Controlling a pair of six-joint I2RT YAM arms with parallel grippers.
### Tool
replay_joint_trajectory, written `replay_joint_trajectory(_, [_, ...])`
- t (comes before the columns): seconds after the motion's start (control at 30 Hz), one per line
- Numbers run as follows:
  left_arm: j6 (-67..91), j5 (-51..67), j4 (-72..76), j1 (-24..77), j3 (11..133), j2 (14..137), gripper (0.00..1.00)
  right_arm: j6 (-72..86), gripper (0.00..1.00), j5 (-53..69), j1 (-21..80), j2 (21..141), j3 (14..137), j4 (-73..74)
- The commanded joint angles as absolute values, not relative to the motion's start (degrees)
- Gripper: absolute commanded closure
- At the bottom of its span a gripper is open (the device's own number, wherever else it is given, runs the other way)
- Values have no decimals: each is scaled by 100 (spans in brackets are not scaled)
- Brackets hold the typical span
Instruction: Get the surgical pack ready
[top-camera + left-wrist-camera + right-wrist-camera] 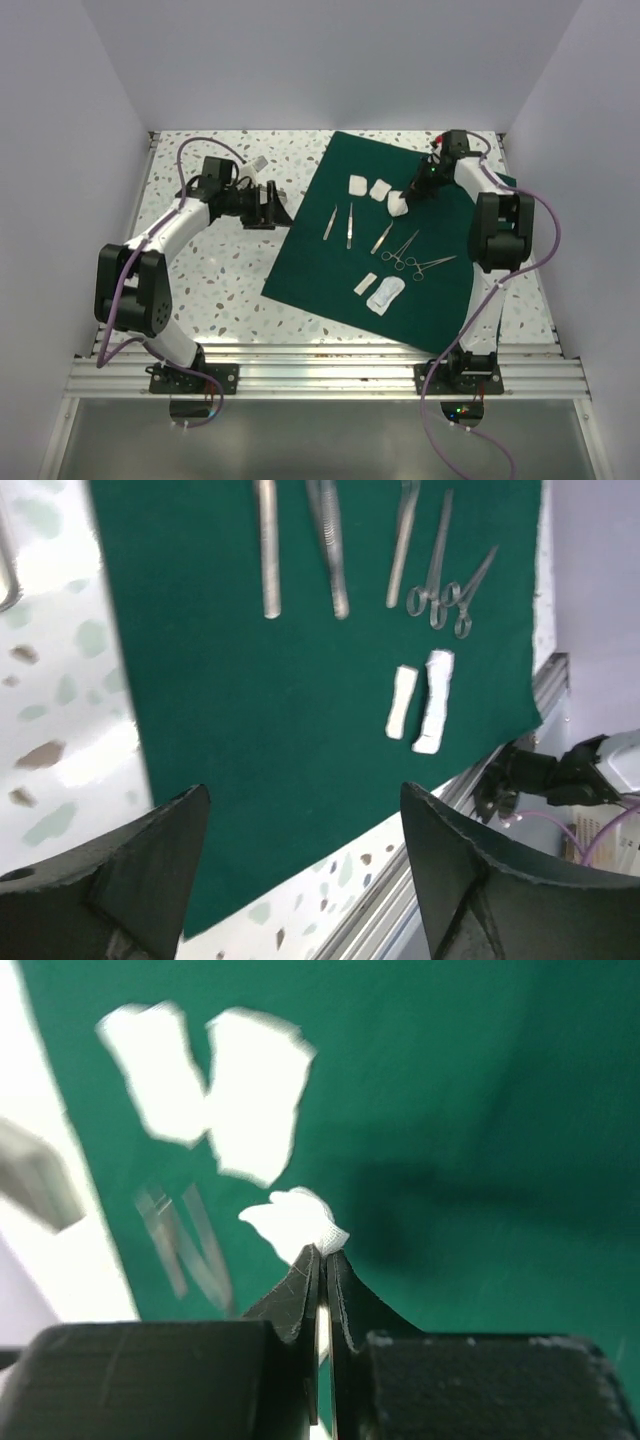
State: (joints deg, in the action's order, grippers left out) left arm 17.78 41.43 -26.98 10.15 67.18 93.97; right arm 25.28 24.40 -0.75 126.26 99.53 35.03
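Note:
The surgical pack's dark green drape (330, 270) lies spread flat on the speckled table. On it are two white gauze squares (357, 185), three tweezers (350, 225), two ring-handled instruments (400, 248) and two white packets (384, 292). At the drape's far right my right gripper (410, 193) is shut on a crumpled white gauze piece (290, 1220), pinched at the fingertips (325, 1252) just above the cloth. My left gripper (280, 205) hovers at the drape's left edge, open, with nothing between its fingers (303, 790); below it lie the drape (250, 710) and the packets (435, 700).
The aluminium rail (320, 375) runs along the near table edge, just past the drape's near corner. A metal tray lies on the table behind the left arm. White walls close in the left, right and far sides.

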Motion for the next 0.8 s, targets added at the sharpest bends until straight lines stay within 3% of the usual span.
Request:
replay_joint_trajectory(0.0, [2653, 4755, -1083, 1300, 6452, 8860, 17, 2479, 100, 2961, 104, 11330, 9730, 3647])
replay_joint_trajectory(0.33, [3752, 5027, 1317, 1784, 5968, 8605, 1, 3074, 100, 3998, 1167, 9845, 8509, 3438])
replay_joint_trajectory(0.47, [4112, 5229, 2396, 1872, 5793, 8692, 0, 3374, 100, 4227, 1590, 9686, 8463, 3322])
replay_joint_trajectory(0.77, [4552, 5537, 3251, 2056, 5414, 8911, 0, 3937, 100, 4517, 1942, 9624, 8552, 2918])
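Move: The held gauze hangs just below the right fingertips, its middle roughly 13 cm ahead of the left hand, 32 cm to its right and 10 cm below. From the right hand, the left gripper is about 34 cm to the left, 16 cm back and 8 cm higher. The next gauze lies 8 cm left and 2 cm ahead of the right hand, the far gauze 15 cm left and 4 cm ahead, the long tweezers 16 cm left and 8 cm back. Keep the right fingers shut on the gauze and lift it quickly, then sweep it left and back towards the left gripper, about 18 cm left, 15 cm back and 16 cm up, swinging the fingertips to point more leftward. Bring the left gripper up and right some 10 cm each to meet it, levelling its fingers by about 30 degrees and opening them fully. ##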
